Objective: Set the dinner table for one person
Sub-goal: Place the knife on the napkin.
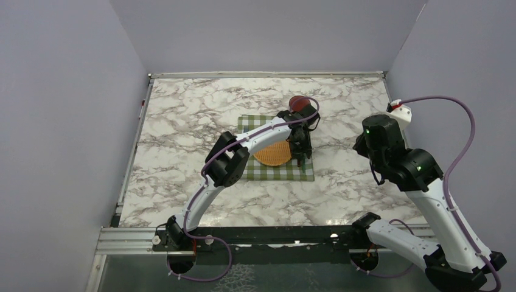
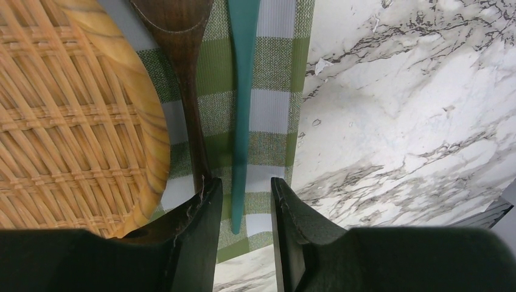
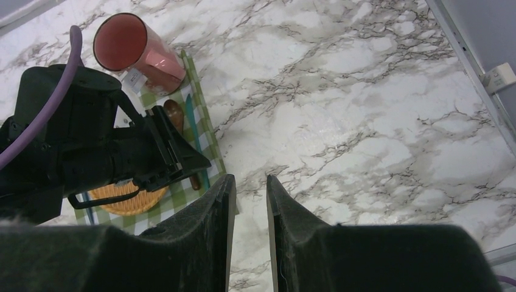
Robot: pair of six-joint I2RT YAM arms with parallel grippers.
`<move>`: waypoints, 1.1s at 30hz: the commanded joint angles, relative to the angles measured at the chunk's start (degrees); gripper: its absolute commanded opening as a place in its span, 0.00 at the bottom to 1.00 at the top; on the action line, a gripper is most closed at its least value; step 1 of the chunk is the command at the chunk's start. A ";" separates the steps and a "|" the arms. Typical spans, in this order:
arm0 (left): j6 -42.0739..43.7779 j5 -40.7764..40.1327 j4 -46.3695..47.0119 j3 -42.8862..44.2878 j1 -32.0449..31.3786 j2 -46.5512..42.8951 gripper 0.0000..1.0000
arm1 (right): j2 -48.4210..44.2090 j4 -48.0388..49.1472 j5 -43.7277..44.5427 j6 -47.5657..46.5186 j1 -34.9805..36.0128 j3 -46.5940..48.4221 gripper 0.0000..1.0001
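Observation:
On the marble dinner table (image 1: pixel 182 121) lies a green-and-white checked cloth (image 1: pixel 268 173) with a round wicker plate (image 2: pixel 73 121) on it. To the right of the plate, a dark wooden spoon (image 2: pixel 182 79) and a teal utensil (image 2: pixel 243 109) lie side by side on the cloth. My left gripper (image 2: pixel 246 182) is open just above the cloth, and the teal handle's end sits loose between its fingers. A red cup (image 3: pixel 137 52) stands at the cloth's far right corner. My right gripper (image 3: pixel 251 177) hovers open over bare marble to the right, holding nothing.
A metal frame (image 1: pixel 131 164) edges the table, and grey walls close it in on the left, back and right. The right arm (image 1: pixel 401 161) is raised above the table's right side. A white fitting (image 3: pixel 502 76) sits by the right edge.

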 commanded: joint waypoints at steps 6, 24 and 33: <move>-0.87 0.68 -1.78 3.49 -0.49 -5.40 0.38 | -0.22 3.12 -0.95 -0.79 0.15 -0.86 0.30; -0.16 -13.74 -3.76 -13.52 -1.33 -24.96 0.23 | 1.14 5.15 -4.20 0.14 0.11 -2.18 0.30; 0.40 -19.78 -3.74 -18.56 3.61 -29.85 0.00 | 5.90 6.86 -15.47 -1.34 0.14 -6.53 0.31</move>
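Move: The knife already lies on the napkin between the left hand's open fingers, its middle about 4 cm ahead and roughly 1 cm below. The spoon's middle is about 4 cm ahead and 2 cm to the left, the plate's centre some 5 cm ahead and 12 cm left, and the mug roughly 14 cm ahead and 1 cm left. From the high right hand, the knife is about 11 cm ahead, 18 cm left and 25 cm below. The left hand keeps its fingers open and lifts nearly straight up off the laid knife by about 11 cm, drawing back slightly, then swings some 9 cm left over the spoon's near end to the plate's right side while its fingers shut empty and its tips tilt forward by roughly 15 degrees. Meanwhile the empty right hand, high to the right of the napkin, drifts about 3 to 4 cm left and as far down, mostly near the end, its fingers staying part open. ##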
